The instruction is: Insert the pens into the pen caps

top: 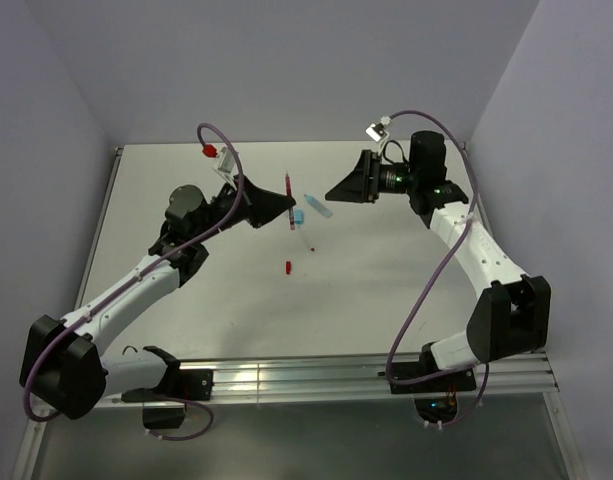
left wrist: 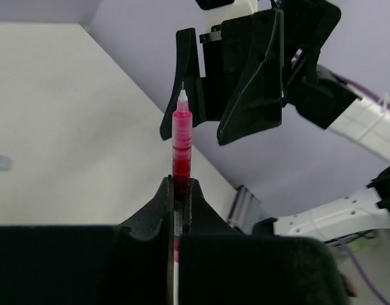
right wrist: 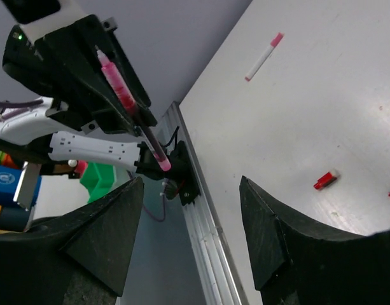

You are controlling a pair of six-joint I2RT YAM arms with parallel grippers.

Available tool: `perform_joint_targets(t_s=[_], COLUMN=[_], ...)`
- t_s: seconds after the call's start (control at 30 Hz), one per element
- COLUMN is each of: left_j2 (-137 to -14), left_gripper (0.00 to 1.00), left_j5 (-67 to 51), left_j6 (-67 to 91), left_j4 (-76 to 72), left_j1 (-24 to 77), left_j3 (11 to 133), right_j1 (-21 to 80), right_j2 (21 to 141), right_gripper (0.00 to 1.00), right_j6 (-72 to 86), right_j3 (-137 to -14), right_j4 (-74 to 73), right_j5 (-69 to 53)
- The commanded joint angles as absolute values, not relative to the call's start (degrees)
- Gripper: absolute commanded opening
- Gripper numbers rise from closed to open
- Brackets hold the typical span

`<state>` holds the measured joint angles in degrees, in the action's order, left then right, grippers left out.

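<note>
My left gripper (top: pixel 289 206) is shut on a red pen (top: pixel 287 186) and holds it off the table. In the left wrist view the pen (left wrist: pixel 181 143) sticks out of the gripper (left wrist: pixel 181 185), white tip away from it. My right gripper (top: pixel 336 190) faces it from the right, open and holding nothing. In the right wrist view its fingers (right wrist: pixel 271 235) stand wide apart, with the held pen (right wrist: pixel 121 86) beyond them. On the table lie a light blue cap (top: pixel 298 215), a red cap (top: pixel 288 266), a white pen with a red end (top: pixel 308 240) and a pale blue pen (top: pixel 318 206).
The metal rail (top: pixel 316 375) runs along the table's near edge, and grey walls close the back and sides. A purple cable (top: pixel 426 280) loops beside the right arm. The red cap (right wrist: pixel 325 180) and the white pen (right wrist: pixel 263 57) also show in the right wrist view.
</note>
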<state>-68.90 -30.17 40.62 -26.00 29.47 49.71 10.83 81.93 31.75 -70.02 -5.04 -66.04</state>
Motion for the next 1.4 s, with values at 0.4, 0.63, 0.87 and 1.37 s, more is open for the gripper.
perform_joint_targets(t_s=[0.4, 0.63, 0.87, 1.37], left_j2=[-70.5, -71.0, -71.0, -70.3], left_gripper=[0.00, 0.00, 0.00, 0.76], left_j5=[-30.2, -29.7, -29.4, -29.0], left_j6=[58.9, 60.6, 60.3, 52.0], left_j4=[-37.2, -38.3, -38.2, -20.9], left_j1=[29.8, 29.8, 30.0, 27.7], left_j3=[49.3, 49.0, 48.1, 51.8], right_j1=[26.3, 26.6, 26.6, 25.1], right_j2=[78.4, 78.7, 80.9, 78.3], right_gripper=[0.54, 0.38, 0.24, 0.00], right_j6=[35.5, 35.9, 36.8, 33.2], right_j3=[-66.9, -67.2, -68.4, -65.4], right_j4=[5.6, 5.6, 5.6, 2.5], right_j5=[-59.1, -58.7, -59.1, -56.5])
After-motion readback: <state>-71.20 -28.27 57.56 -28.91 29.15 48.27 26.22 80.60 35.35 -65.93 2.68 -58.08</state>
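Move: The pen, nib pointing forward, is still pinched near its middle by the left hand. The empty, open right hand has the middle of that pen about 8 cm to its left, 1 cm back and about level. Down on the table, some 28 cm below the right hand, lie the red cap about 10 cm left and level fore-and-aft, the white pen 10 cm ahead and 5 cm left, and the blue cap 18 cm ahead and 7 cm left. Sweeping left and back about 7 cm each way, the open right hand comes to the tail of the pen, creeps forward slightly, then shuts and pinches the tail. Meanwhile the left hand lifts its grip about 1.5 cm and tilts some 15 degrees, nib downward; once the right has closed, the left opens wide, lets go and starts to sink. ##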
